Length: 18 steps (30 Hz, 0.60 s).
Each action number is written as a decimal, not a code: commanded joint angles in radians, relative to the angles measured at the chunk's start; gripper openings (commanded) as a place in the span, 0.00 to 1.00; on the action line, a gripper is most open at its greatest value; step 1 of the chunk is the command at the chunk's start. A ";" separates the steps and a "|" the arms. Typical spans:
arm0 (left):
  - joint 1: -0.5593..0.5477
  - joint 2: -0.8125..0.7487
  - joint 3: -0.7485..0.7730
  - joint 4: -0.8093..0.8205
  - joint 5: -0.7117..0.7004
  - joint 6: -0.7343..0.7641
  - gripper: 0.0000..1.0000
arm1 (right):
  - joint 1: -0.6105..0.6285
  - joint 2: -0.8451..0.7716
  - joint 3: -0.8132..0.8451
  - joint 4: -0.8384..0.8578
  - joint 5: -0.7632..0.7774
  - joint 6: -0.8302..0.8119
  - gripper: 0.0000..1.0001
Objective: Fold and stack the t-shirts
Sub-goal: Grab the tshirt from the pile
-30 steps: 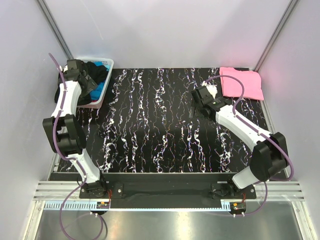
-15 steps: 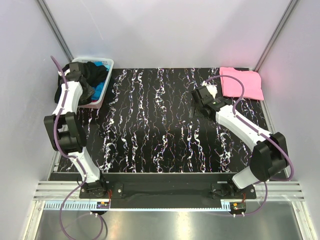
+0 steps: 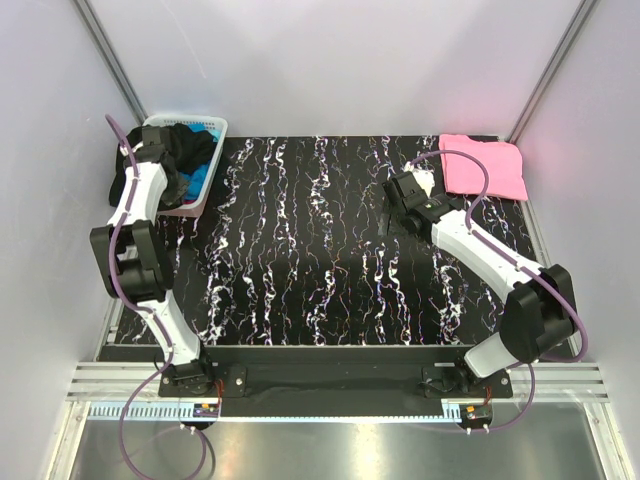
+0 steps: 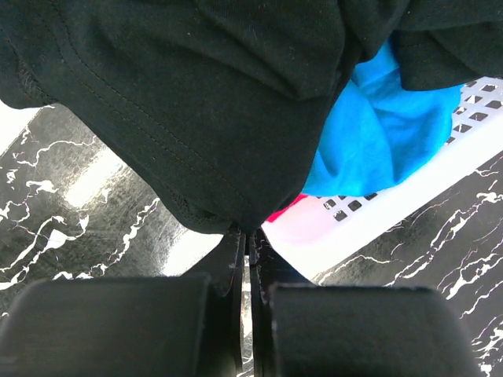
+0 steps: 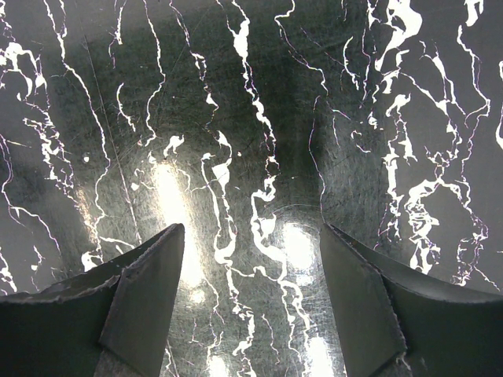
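A large black t-shirt (image 4: 196, 102) spills out of the white basket (image 4: 409, 196) and hangs over its near-left rim. My left gripper (image 4: 246, 232) is shut on the black shirt's lowest fold, beside the basket rim. Under the black cloth lie a bright blue t-shirt (image 4: 377, 133) and a sliver of a red one (image 4: 284, 210). From above, my left gripper (image 3: 138, 160) is at the basket's left side, on the black t-shirt (image 3: 188, 150). A folded pink t-shirt (image 3: 485, 166) lies at the far right corner. My right gripper (image 5: 251, 243) hovers open over bare table, left of the pink shirt.
The white slotted basket (image 3: 203, 183) stands at the table's far left corner, against the left wall. The black marbled table (image 3: 320, 250) stretches between the arms. Walls close in on the left, back and right. My right gripper (image 3: 402, 198) hangs over the table's right half.
My left gripper has closed onto the black t-shirt's fold and shifted slightly right at the basket's edge. The right arm has stayed still.
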 commanded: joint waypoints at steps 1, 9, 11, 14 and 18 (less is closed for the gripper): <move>-0.015 -0.081 0.013 0.019 -0.001 0.010 0.00 | -0.006 -0.034 0.004 0.013 -0.016 0.008 0.76; -0.118 -0.214 0.087 0.016 -0.015 0.093 0.00 | -0.006 -0.060 -0.003 0.010 -0.038 0.020 0.76; -0.132 -0.242 0.114 0.007 0.063 0.104 0.00 | -0.006 -0.072 -0.003 0.005 -0.038 0.020 0.76; -0.163 -0.269 0.127 -0.005 0.203 0.115 0.00 | -0.006 -0.088 0.002 -0.015 -0.012 0.023 0.75; -0.283 -0.325 0.105 -0.019 0.326 0.168 0.00 | -0.006 -0.126 0.023 -0.054 0.062 0.044 0.75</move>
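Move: The shut left fingers already hold the black t-shirt's near edge, by the basket's near right corner. Its bulk lies heaped about 10 cm ahead and 4 cm to the left, roughly level; the blue t-shirt is some 8 cm ahead, 6 cm right and a little lower. The bare table's middle is about 28 cm right, 8 cm back and 13 cm down. From the right hand, the black bulk is roughly 48 cm left and 14 cm ahead, about level. The left hand keeps its pinch on the black t-shirt's edge and draws it up out of the pile, rising about 14 cm with gathering speed and swinging some 10 cm right, out from the basket over the bare table. As it climbs, the wrist turns clockwise and tips its fingers outward, about 20 degrees each, while the empty, open right hand rises a couple of centimetres. ##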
